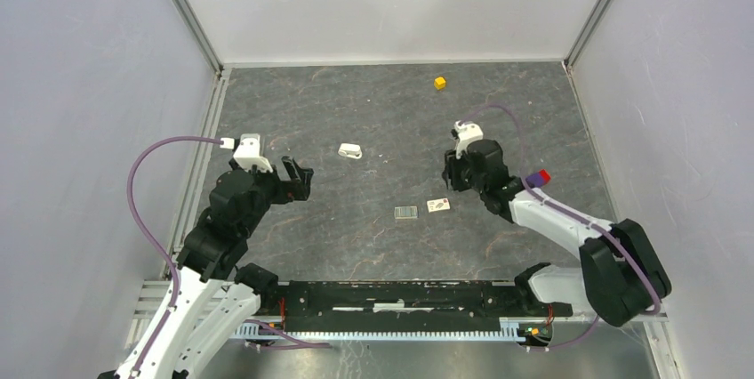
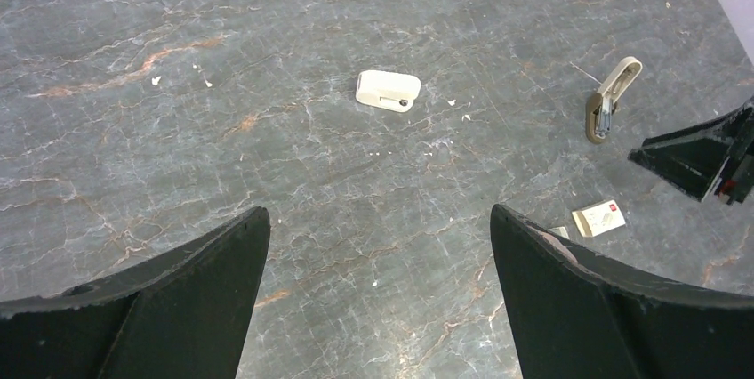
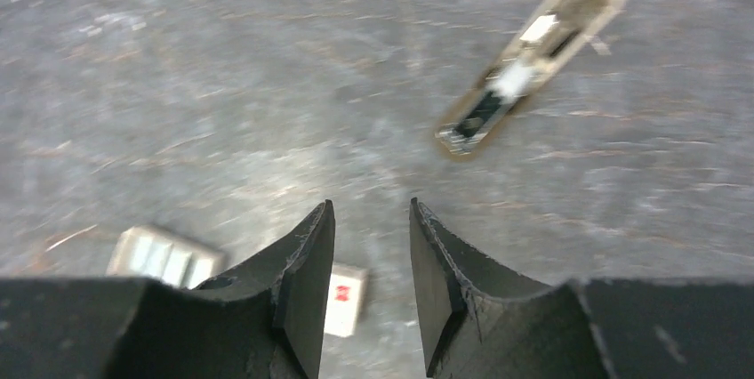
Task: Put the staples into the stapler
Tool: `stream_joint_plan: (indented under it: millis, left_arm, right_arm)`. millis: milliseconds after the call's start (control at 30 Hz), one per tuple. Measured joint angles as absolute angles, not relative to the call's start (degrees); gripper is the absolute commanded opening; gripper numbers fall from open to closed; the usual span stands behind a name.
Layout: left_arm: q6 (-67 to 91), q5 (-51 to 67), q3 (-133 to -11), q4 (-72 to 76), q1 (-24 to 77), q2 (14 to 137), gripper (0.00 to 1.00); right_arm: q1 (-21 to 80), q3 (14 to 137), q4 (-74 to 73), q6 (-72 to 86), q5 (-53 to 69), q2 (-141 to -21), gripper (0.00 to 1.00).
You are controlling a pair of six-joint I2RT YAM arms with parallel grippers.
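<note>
The stapler (image 3: 533, 50) lies hinged open on the marbled table, with its metal channel showing, just ahead and to the right of my right gripper (image 3: 369, 205). It also shows in the left wrist view as the stapler (image 2: 609, 99); in the top view the right gripper (image 1: 455, 170) covers it. That gripper's jaws stand a little apart with nothing between them. The staples (image 1: 405, 213), a small silvery block, lie near the middle of the table, and the staples (image 3: 164, 254) sit low left in the right wrist view. My left gripper (image 1: 298, 179) hovers wide open and empty over bare table (image 2: 380, 210).
A pale card with a red mark (image 1: 437, 205) lies beside the staples, under the right fingers (image 3: 345, 297). A white rounded plastic piece (image 1: 349, 151) sits mid-table. A yellow cube (image 1: 439, 83) is at the back, and a red and blue block (image 1: 540, 176) lies by the right arm.
</note>
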State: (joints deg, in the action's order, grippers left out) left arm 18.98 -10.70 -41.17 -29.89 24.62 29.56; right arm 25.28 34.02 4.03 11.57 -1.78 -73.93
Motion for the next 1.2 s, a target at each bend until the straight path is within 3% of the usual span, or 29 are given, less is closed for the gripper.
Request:
stream_joint_plan:
  millis: [267,500,967,1200]
  left_arm:
    - [17.58,-9.87,-41.3,-31.29,24.62,27.07,1.0]
    - [16.51,-9.74,-41.3,-31.33,24.62,23.18,1.0]
    - [16.34,-8.34,-41.3,-31.33,24.62,21.96,1.0]
    - [16.34,-8.23,-41.3,-31.33,24.62,21.93,1.0]
  right_arm:
    - [39.81,34.04,-0.62,20.08,-6.22,-71.02,0.4]
    - [47.64,37.56,-4.4,26.06,-12.51,-75.88,0.41]
    - [55.66,45.45,-7.2,32.14,-19.25,-85.14,0.42]
    - [56.42,46.39,-9.06,32.82,-21.58,-88.23,0.36]
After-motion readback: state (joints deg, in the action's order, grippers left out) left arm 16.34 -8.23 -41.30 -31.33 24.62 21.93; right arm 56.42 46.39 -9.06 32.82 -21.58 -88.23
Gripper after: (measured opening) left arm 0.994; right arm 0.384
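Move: The tray of staples lies about 12 cm to the right hand's left, 6 cm back and 7 cm below. The staple box is some 4 cm left and 4 cm back, and the open stapler about 8 cm ahead and 1 cm right, both also on the table. From the left hand, the staples are roughly 23 cm right, 3 cm ahead and 22 cm down. The right hand swings about 13 cm left and 8 back, then sinks towards the staples, fingers still half-open. ##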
